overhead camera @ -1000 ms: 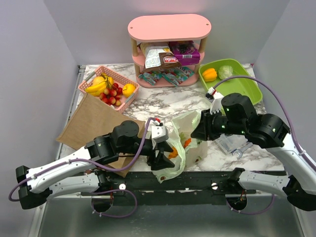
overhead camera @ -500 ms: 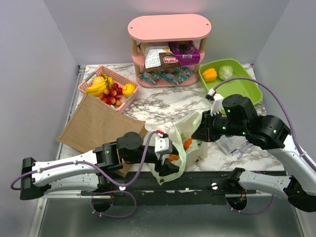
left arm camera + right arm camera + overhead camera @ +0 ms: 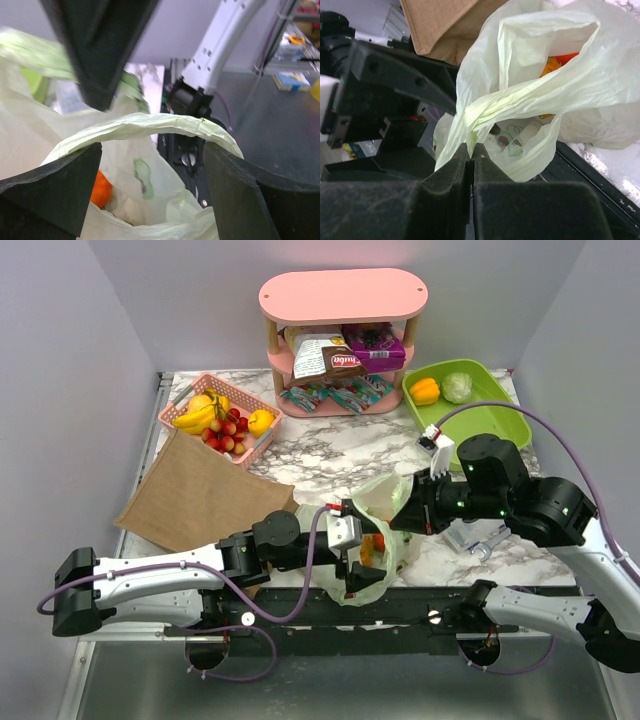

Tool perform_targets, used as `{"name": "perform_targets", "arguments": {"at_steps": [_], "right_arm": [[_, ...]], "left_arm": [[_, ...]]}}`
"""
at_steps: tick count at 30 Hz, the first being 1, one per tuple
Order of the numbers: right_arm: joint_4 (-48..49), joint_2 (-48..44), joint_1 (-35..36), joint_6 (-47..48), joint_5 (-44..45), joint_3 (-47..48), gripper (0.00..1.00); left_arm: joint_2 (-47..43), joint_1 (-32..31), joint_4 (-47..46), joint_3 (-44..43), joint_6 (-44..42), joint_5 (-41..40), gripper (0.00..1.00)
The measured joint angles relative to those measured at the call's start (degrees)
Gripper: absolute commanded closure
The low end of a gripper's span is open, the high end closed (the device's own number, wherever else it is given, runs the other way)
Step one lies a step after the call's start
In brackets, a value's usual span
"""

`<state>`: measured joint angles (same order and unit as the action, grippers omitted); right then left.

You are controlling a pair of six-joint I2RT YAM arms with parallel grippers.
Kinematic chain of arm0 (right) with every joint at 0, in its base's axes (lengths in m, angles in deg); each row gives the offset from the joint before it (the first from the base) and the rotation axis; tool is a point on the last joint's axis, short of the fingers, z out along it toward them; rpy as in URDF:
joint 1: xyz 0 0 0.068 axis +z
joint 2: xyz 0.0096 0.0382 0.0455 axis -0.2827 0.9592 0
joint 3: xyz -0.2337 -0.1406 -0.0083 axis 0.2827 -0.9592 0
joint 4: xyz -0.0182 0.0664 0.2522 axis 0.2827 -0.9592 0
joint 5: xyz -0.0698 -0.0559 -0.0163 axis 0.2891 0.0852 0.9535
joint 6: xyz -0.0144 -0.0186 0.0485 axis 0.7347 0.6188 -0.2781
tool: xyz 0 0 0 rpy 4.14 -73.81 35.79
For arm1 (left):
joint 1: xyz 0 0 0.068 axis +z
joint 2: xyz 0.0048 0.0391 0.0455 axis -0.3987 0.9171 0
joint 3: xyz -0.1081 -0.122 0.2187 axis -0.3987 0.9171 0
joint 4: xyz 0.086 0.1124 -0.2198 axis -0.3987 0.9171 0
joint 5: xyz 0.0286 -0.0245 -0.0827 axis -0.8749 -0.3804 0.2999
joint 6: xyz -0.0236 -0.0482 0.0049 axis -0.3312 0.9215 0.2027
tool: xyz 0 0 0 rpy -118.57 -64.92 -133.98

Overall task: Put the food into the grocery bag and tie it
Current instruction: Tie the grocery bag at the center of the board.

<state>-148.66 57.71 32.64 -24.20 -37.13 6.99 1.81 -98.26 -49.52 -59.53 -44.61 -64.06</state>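
The pale-green grocery bag (image 3: 385, 510) stands at the table's front edge, with orange and red food (image 3: 555, 62) showing inside it. My right gripper (image 3: 471, 146) is shut on a bunched handle of the bag (image 3: 520, 100), holding it up from the far right side (image 3: 403, 512). At the bag's near side is my left gripper (image 3: 362, 565), its jaws wide open. The other handle loop (image 3: 145, 125) arches across the gap between its fingers (image 3: 240, 195). An orange item (image 3: 100, 190) shows through the plastic below.
A flat brown paper bag (image 3: 205, 495) lies left of the bag. A pink basket (image 3: 220, 418) holds fruit at the back left. Snack packs fill the pink shelf (image 3: 342, 295), and a green tray (image 3: 480, 405) holds vegetables. A clear packet (image 3: 470, 538) lies right of the bag.
My left arm has slid right along the front edge to the bag's near side and its jaws have widened. The right gripper has closed on the bag's handle.
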Motion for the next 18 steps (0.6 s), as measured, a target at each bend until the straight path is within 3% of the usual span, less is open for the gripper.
{"name": "perform_targets", "arguments": {"at_steps": [9, 18], "right_arm": [[-1.75, -2.99, 0.00, 0.02, -2.27, -0.15, 0.99], [-1.77, -3.30, 0.00, 0.09, -8.61, -4.33, 0.99]], "left_arm": [[1.20, -0.02, -13.00, 1.31, -2.01, -7.96, 0.12], [1.18, -0.26, -15.43, 1.31, -7.45, -10.34, 0.10]]}}
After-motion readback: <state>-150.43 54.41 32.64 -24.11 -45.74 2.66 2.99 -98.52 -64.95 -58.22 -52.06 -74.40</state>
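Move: The bag handle pinched in the right hand is some 4 cm to the right of the left hand, 3 cm ahead and 4 cm above it. From the right hand, the loop stretched over the left fingers lies about 4 cm left, 3 cm back and 4 cm lower. The food in the bag sits 15 cm below the left hand, 2 cm back and 1 cm right; the paper bag about 26 cm left of that hand, 5 cm ahead. Spread left fingers carry the loop up 5 cm and forward while the right draws its pinched handle back. ##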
